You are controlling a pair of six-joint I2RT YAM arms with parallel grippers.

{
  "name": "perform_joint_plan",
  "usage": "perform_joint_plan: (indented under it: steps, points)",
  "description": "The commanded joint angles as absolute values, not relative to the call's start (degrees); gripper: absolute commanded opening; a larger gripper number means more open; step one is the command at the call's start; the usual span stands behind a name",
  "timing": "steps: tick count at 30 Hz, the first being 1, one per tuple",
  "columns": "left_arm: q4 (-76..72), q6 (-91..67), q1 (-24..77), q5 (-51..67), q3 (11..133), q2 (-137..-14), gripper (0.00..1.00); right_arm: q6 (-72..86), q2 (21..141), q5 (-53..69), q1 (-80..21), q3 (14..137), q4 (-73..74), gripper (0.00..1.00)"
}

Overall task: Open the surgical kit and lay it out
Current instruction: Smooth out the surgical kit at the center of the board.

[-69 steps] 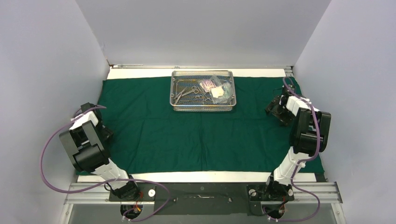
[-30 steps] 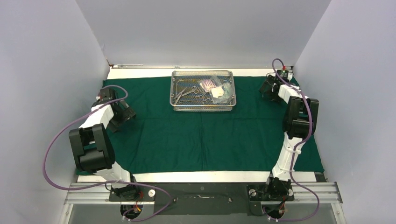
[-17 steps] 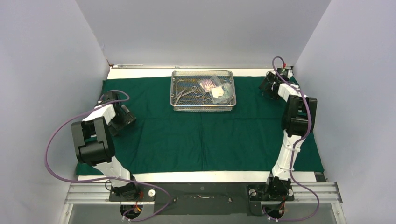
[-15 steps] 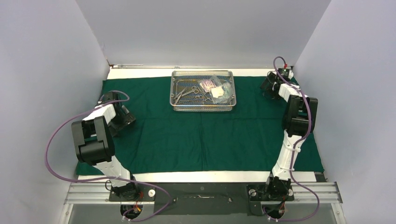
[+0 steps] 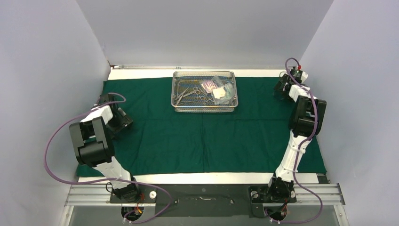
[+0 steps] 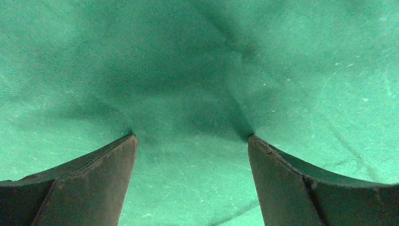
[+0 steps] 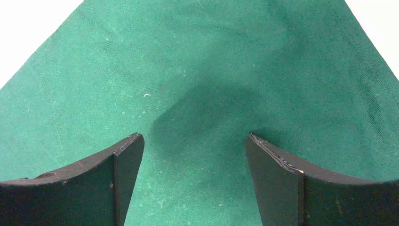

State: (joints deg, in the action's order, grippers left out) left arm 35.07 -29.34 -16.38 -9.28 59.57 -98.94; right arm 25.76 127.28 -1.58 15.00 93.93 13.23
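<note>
The surgical kit's dark green cloth (image 5: 202,141) lies spread flat over the table. Its silver wire-mesh tray (image 5: 204,110) stands at the far middle, holding steel forceps (image 5: 189,92) and clear gauze packets (image 5: 219,89). My left gripper (image 5: 120,120) is down at the cloth's left side. In the left wrist view it (image 6: 190,137) is open, both tips resting on the cloth (image 6: 197,56), which dimples there. My right gripper (image 5: 281,88) is at the cloth's far right corner, open (image 7: 194,136) over that corner (image 7: 207,61), with nothing between the fingers.
Grey enclosure walls stand close on the left (image 5: 47,70) and right (image 5: 357,94). Bare white table strips show beyond the cloth's far edge (image 5: 141,74) and near edge (image 5: 202,178). Purple cables (image 5: 49,155) loop off both arms.
The right gripper has slid rightward toward the cloth's far right corner. The left gripper has shifted slightly left along the cloth's left side. Both stay open; the tray has not moved.
</note>
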Motion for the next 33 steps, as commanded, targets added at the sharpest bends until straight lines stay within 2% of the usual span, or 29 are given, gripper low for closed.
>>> perform_joint_plan:
  steps: [1, 5, 8, 14, 20, 27, 33]
  points:
    - [35.55, -25.56, -16.74, -5.69, 65.33, -95.46, 0.85, 23.03, 125.46, -3.55, 13.96, 97.96, 16.99, 0.77]
    - [37.8, -23.9, -16.45, -1.19, 73.04, -93.68, 0.86, 21.84, 120.86, -3.33, 11.29, 102.15, 22.07, 0.78]
    - [37.28, -23.68, -15.66, 3.08, 74.19, -91.85, 0.86, 24.02, 117.22, -2.19, 9.59, 100.21, 28.61, 0.8]
    - [36.36, -27.04, -14.69, 1.31, 69.58, -90.81, 0.86, 33.85, 106.66, 2.5, 9.39, 81.81, 35.81, 0.79]
    - [36.62, -26.52, -14.7, -4.41, 65.54, -90.6, 0.86, 33.83, 96.02, 3.52, 10.69, 68.03, 40.78, 0.79]
    - [34.21, -26.63, -16.1, -8.23, 58.47, -88.64, 0.86, 34.25, 90.79, -2.0, 13.6, 60.49, 45.67, 0.79]
    - [30.54, -29.89, -19.57, -9.28, 54.15, -90.48, 0.85, 33.29, 89.68, -1.79, 18.13, 56.5, 41.48, 0.8]
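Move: The green drape of the surgical kit has its middle about 42 cm left of the right hand and 18 cm back; its far right corner is some 8 cm ahead and 13 cm right, and the instrument tray sits 42 cm left, 2 cm back. From the left hand the drape's middle lies 43 cm right and 6 cm ahead, the tray 43 cm right and 21 cm ahead, and the near left corner 18 cm back and 13 cm left. The drape's far right part is left behind: the right fingers come free, lift about 6 cm and swing back some 26 cm and inward 8 over its right half, sinking low again as they tip nearly 30 degrees downward. The left fingers lift off too, arc forward and up roughly 11 cm, then come back down and back to hover near their starting spot. Both grippers stay open. ##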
